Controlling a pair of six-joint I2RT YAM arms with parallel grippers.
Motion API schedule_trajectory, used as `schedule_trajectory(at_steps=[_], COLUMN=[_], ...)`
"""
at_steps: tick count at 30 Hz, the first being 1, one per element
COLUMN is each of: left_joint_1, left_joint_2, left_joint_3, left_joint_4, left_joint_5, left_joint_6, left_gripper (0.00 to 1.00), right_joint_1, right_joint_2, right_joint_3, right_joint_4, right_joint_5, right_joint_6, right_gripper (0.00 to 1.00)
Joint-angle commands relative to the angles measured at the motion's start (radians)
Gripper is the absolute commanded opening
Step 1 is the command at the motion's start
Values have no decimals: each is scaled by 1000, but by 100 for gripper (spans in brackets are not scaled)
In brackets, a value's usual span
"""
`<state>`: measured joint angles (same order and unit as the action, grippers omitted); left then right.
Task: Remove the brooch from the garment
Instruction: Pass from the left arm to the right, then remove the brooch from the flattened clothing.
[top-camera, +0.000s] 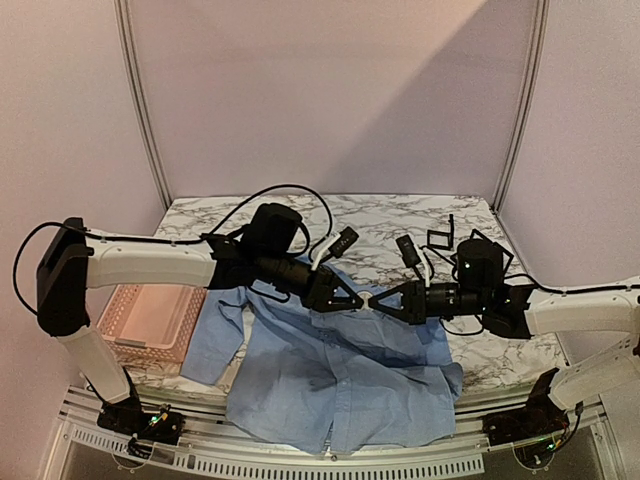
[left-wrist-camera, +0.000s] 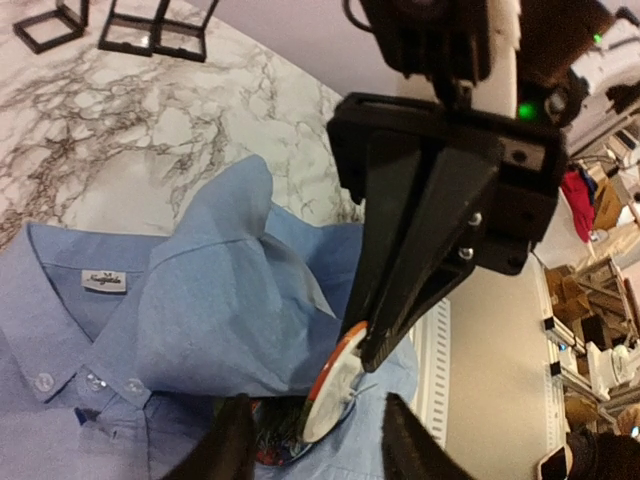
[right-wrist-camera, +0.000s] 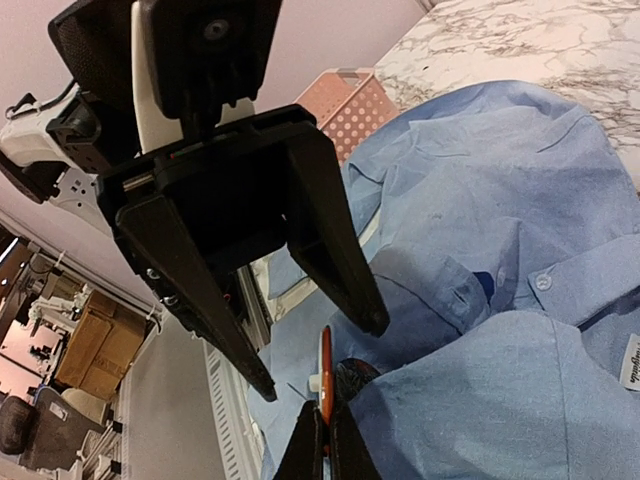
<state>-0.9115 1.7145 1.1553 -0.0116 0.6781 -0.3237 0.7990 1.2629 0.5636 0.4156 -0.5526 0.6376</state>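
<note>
The garment (top-camera: 340, 380) is a light blue collared shirt (left-wrist-camera: 220, 300) spread over the table's near edge (right-wrist-camera: 500, 200). The brooch (left-wrist-camera: 335, 395) is a round disc with an orange rim and a white back, held edge-on well above the table. My right gripper (right-wrist-camera: 325, 440) is shut on the disc's rim (left-wrist-camera: 372, 350). A dark round piece (left-wrist-camera: 262, 430) shows right beside the disc. My left gripper (left-wrist-camera: 315, 440) is open; its fingers stand either side of the brooch without touching it (right-wrist-camera: 318, 353). Both grippers meet tip to tip over the shirt's chest (top-camera: 366, 299).
A pink perforated basket (top-camera: 150, 325) stands at the left, beside the shirt's sleeve (right-wrist-camera: 350, 105). Small black open frames (top-camera: 440, 237) lie on the marble table at the back right (left-wrist-camera: 150, 35). The shirt hangs slightly over the table's front edge (top-camera: 300, 450).
</note>
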Motion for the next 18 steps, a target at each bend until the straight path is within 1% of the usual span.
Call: schedule_trajectory(at_steps=[1,2,6,9,13,18], left_joint_1=[13,23,80,120,154,170], left_joint_2=[-53,-81,-226,-283,-290,-287], left_joint_3=[-8,-30,-123,-155,-138,-138], left_joint_4=[-30,-11,104,120,94,96], left_joint_5=[-157,-194,-324,-403,-412,-409], left_joint_6=[30,27,11,8,2,-17], left_gripper=[53,59,75,83,84,84], right_joint_1=[39,47,59,71,86,106], right_joint_2=[-67,-80,-101,-88,-66,-38], right_joint_3=[31,39,74,114,158,212], right_joint_4=[-107,-136,-251,-339,-412,-520], right_joint_5=[200,234,308,356,417,488], right_joint_6=[-62,-78,-130,-170,-207,-246], right_gripper=[0,0,0,0,0,0])
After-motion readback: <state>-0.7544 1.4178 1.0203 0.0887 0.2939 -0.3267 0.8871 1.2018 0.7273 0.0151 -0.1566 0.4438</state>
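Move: The brooch is already pinched in my closed right fingers, its middle roughly 2 cm left of that hand and 1 cm lower. It also lies about 2 cm right of my left hand and 1 cm below, inside its part-open fingers. From my right hand the garment's collar is about 12 cm ahead, 4 cm left and 13 cm down; the nearer black frame is some 26 cm ahead, 17 cm right and 13 cm down. I leave the brooch to my right hand and spread my left fingers from part open to nearly full width, first easing forward, then drawing away forward, left and up, about 15 cm in all, the hand swinging counter-clockwise. My right fingers stay shut on the brooch, shifting some 3 cm, mostly forward and a little right, while they tip down and turn clockwise, about 20 degrees in all. ##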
